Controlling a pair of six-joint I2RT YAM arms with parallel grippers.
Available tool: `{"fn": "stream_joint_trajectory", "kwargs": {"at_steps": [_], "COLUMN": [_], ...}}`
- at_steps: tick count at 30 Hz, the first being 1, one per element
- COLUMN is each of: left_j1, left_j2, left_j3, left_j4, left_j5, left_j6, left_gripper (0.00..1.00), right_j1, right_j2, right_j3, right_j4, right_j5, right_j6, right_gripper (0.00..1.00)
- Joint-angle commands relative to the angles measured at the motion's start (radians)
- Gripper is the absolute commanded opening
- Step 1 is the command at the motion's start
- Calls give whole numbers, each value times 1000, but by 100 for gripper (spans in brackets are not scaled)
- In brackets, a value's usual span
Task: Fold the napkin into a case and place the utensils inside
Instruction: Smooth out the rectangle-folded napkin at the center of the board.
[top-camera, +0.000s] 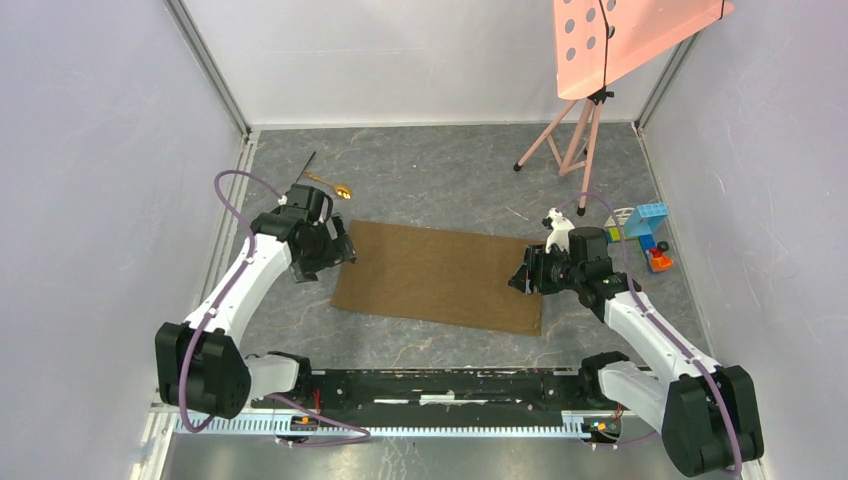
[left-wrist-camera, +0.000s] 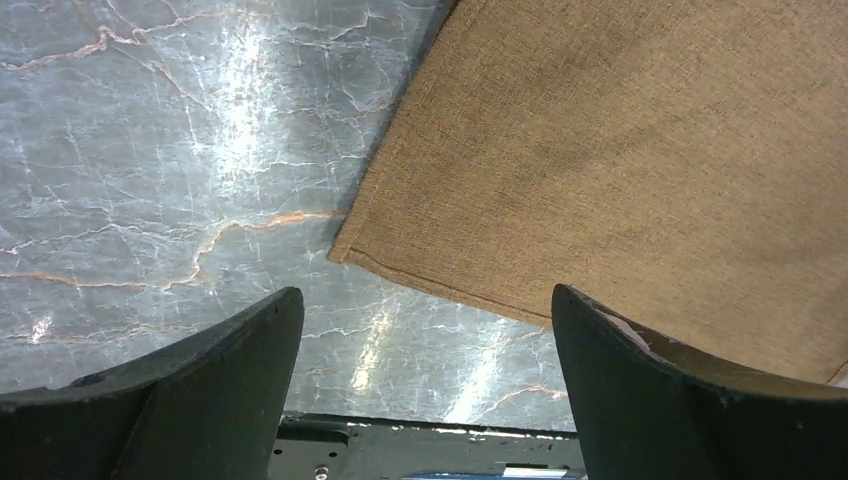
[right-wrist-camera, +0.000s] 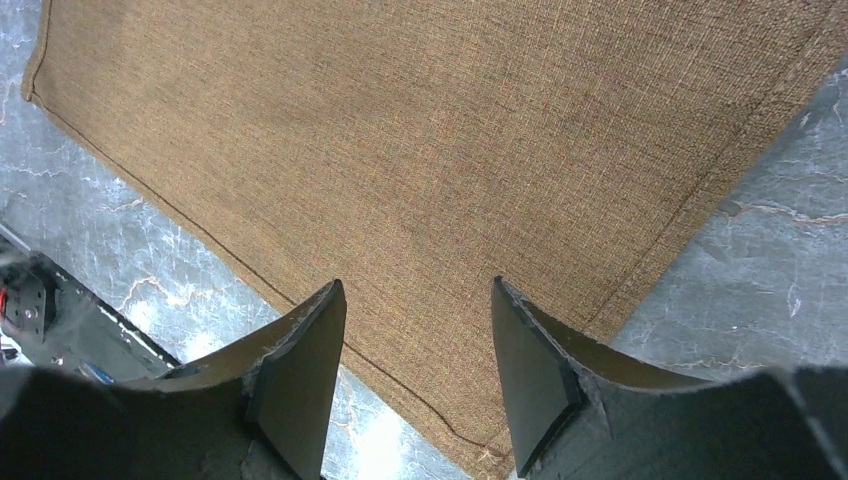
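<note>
The brown napkin (top-camera: 440, 275) lies flat as a wide oblong in the middle of the table. My left gripper (top-camera: 345, 250) hovers at its left end, wide open and empty; the left wrist view shows the napkin's corner (left-wrist-camera: 345, 250) just ahead of the left gripper (left-wrist-camera: 425, 300). My right gripper (top-camera: 522, 278) is at the napkin's right end, open, its jaws over the near right corner of the cloth (right-wrist-camera: 420, 130) with nothing held by the right gripper (right-wrist-camera: 415, 285). The gold spoon (top-camera: 335, 187) and the thin black utensil (top-camera: 303, 167) lie behind the left arm.
A pink tripod stand (top-camera: 575, 135) with a perforated pink board (top-camera: 620, 35) is at the back right. Coloured toy blocks (top-camera: 650, 238) lie at the right wall. A black rail (top-camera: 440, 385) runs along the near edge. Walls close both sides.
</note>
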Motion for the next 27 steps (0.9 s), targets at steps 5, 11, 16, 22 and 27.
{"fn": "stream_joint_trajectory", "kwargs": {"at_steps": [5, 11, 16, 22, 27], "left_j1": [3, 8, 15, 54, 74], "left_j2": [126, 375, 484, 621, 678], "left_j3": [45, 235, 238, 226, 269], "left_j4": [266, 441, 537, 617, 525], "left_j5": [362, 413, 311, 203, 101], "left_j6": [16, -81, -159, -156, -98], "left_gripper": [100, 100, 100, 100, 100], "right_j1": [6, -8, -43, -73, -90], "right_j2": [77, 276, 402, 511, 576], "right_j3": [23, 157, 212, 265, 296], "right_j4": [100, 142, 211, 215, 156], "right_j5": [-37, 85, 117, 248, 418], "right_j6": [19, 10, 20, -30, -82], "right_gripper": [63, 64, 61, 61, 60]}}
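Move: The napkin's far left corner is about 16 cm ahead of my left hand, 3 cm to its right and 9 cm below. The spoon is some 10 cm beyond that corner and 6 cm to its left, and the fork is a further 6 cm left. From my right hand, the napkin's far right corner is about 13 cm ahead, 6 cm right and 6 cm down; the napkin's middle is 3 cm ahead and 17 cm left. I take both open hands out to the napkin's two far corners. My left hand swings forward and to the right, nearly level, then sinks about 7 cm and eases back left, some 17 cm farther out in all, its left side rolling down. My right hand goes about 11 cm forward while sinking and veering right, turning slightly clockwise, until its fingers are close over the cloth. ##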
